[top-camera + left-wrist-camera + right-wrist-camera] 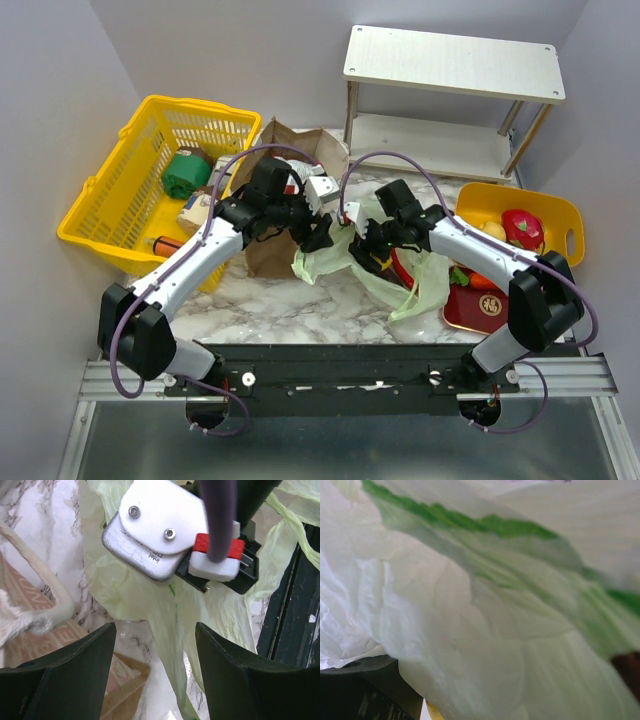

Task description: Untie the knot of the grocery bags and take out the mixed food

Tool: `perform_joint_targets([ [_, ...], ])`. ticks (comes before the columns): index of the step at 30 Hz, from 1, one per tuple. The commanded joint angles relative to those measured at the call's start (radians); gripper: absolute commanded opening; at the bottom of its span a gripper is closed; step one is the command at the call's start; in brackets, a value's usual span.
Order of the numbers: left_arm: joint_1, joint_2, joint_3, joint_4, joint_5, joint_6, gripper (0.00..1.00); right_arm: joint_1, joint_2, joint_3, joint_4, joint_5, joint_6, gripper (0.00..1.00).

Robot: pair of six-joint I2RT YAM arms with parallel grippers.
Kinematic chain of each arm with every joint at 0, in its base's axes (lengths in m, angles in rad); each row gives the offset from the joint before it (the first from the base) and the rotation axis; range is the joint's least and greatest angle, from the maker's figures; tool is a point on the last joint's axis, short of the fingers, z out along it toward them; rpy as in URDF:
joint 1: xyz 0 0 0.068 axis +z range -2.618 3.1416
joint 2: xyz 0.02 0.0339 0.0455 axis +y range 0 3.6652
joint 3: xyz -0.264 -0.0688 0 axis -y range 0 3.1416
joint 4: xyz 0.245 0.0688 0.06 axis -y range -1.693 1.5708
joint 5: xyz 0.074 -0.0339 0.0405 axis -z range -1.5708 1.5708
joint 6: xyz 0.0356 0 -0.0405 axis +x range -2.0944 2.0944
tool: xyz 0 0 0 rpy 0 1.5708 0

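Observation:
The pale green plastic bag (325, 262) lies crumpled mid-table, its film spreading right to a loose flap (425, 290). My left gripper (322, 236) hovers at its left end. In the left wrist view this gripper (155, 628) is open, and a strand of the bag (167, 630) hangs free between the fingers. My right gripper (362, 248) is pressed into the film from the right; the bag (470, 630) fills its wrist view and hides one of the fingers. I cannot make out the knot between the two grippers. Something red (403, 268) shows under the film. The brown paper bag (268, 255) lies behind the left arm.
A yellow mesh basket (110, 200) with a green can (186, 174) stands at the left. At the right a yellow tray (560, 215) holds a dragon fruit (522, 228) and yellow fruit (492, 231); a carrot (481, 282) and red tray (488, 306) lie before it. A white shelf (450, 62) stands behind.

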Motion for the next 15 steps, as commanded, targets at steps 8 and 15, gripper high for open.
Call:
perform_joint_targets([
  [8,0.014,0.005,0.006,-0.061,-0.069,0.059,0.00,-0.003,-0.069,-0.049,-0.020,-0.011,-0.038,0.58],
  [15,0.132,-0.087,-0.008,-0.218,-0.172,0.148,0.00,-0.014,-0.114,-0.155,-0.034,0.030,-0.075,0.61],
])
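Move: The green bag's loose left edge hangs between the left hand's open fingers, about 2 cm below and 1 cm back. From that hand the brown paper bag lies some 8 cm ahead, 6 cm left and 10 cm lower; the yellow vegetable is about 13 cm right, 5 cm back and 11 cm lower. From the right hand, which holds that vegetable in its fingers, the bag edge is roughly 10 cm left, 4 cm ahead and 8 cm higher. The bag's loose edge is caught as the left hand sinks about 2 cm and shuts its fingers on the film; it then draws the film left, some 4 cm, away from the right hand, rising a little at the end. The right hand, still gripping the yellow vegetable inside the bag, barely stirs at first, then pulls back and to the right by 2 to 3 cm. ##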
